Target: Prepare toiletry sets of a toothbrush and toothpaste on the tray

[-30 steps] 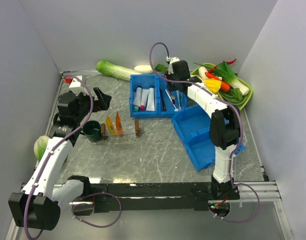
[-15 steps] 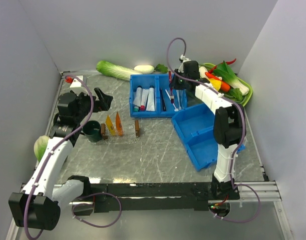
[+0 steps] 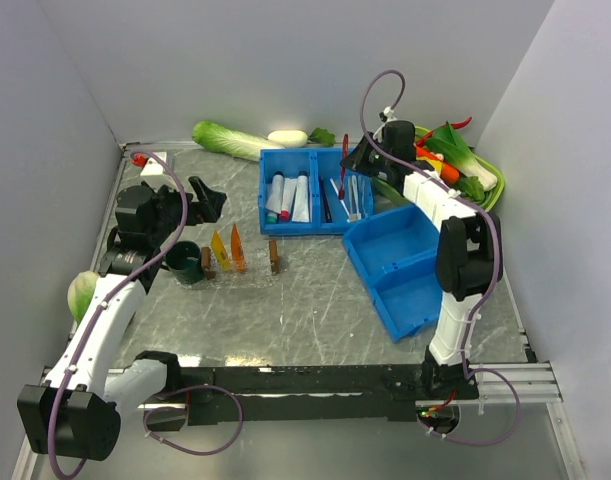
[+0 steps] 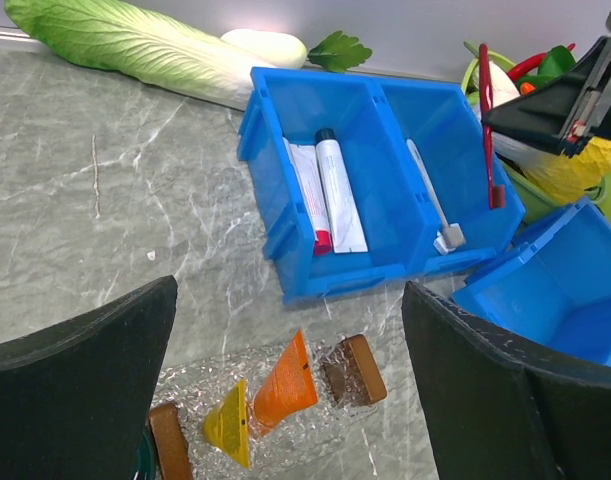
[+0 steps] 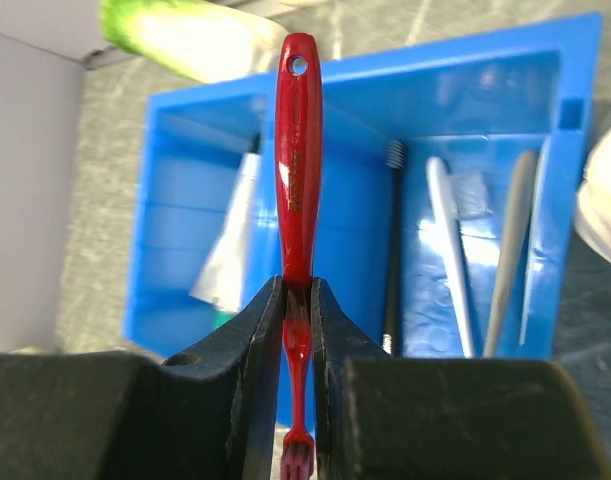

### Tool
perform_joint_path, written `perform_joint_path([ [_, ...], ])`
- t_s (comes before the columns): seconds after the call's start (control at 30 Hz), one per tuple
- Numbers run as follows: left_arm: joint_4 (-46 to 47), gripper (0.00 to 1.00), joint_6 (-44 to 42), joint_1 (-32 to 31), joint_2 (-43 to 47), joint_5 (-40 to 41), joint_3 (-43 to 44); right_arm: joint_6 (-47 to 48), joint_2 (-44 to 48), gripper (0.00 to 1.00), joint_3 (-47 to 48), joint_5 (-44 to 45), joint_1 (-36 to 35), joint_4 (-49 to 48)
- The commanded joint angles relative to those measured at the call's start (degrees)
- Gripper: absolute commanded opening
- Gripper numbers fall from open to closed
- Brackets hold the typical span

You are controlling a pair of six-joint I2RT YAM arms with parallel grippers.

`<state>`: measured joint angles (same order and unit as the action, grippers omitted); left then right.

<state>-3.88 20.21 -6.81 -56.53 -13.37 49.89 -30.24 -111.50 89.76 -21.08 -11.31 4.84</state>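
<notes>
A red toothbrush (image 5: 298,170) is clamped near its middle between the jaws of my right gripper (image 5: 298,285). The gripper holds it in the air above the right compartment of the blue bin (image 3: 315,228), its handle pointing away from the gripper. The toothbrush (image 3: 344,160) hangs clear of the bin. Two small cones lie side by side on the clear tray (image 4: 200,385), one yellow (image 4: 231,434) and one orange (image 4: 288,385). My left gripper (image 4: 290,290) hovers wide open above the tray, touching nothing.
Two brown blocks (image 4: 354,369) (image 4: 167,450) flank the cones, and a dark green cup (image 3: 183,262) stands left of the tray. The blue bin holds white tubes and other toothbrushes. A second blue bin (image 3: 400,265) sits to its right. Vegetables fill a green dish (image 3: 497,203).
My right gripper has risen out of the blue bin and moved back to the right, carrying the red toothbrush. The left arm has stayed still.
</notes>
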Motion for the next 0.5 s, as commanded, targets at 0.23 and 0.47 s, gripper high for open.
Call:
perform_joint_path([
  [0.23, 6.16, 0.99, 0.27, 0.22, 0.55, -8.85, -0.84, 2.63, 12.7, 0.0, -3.53, -6.86, 0.24, -3.53],
  [0.47, 15.28, 0.96, 7.28, -1.01, 0.46, -23.44, -3.04, 14.49, 28.94, 0.0, -12.83, -4.95, -6.42, 4.89],
])
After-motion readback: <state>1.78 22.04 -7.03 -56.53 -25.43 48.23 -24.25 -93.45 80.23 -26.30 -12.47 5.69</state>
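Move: The right hand holds the red toothbrush just above the divided blue box, whose middle is about 6 cm left, 1 cm back and 15 cm down. From it the tray lies some 25 cm left, 21 cm back and 17 cm lower, with the orange tube standing mid-tray and the yellow tube 5 cm left of that. From the empty left hand, the toothbrush is roughly 14 cm ahead, 25 cm right and 9 cm below. Right hand lifts the pinched toothbrush about 8 cm and back 7; open left swings 4 cm right towards it. ##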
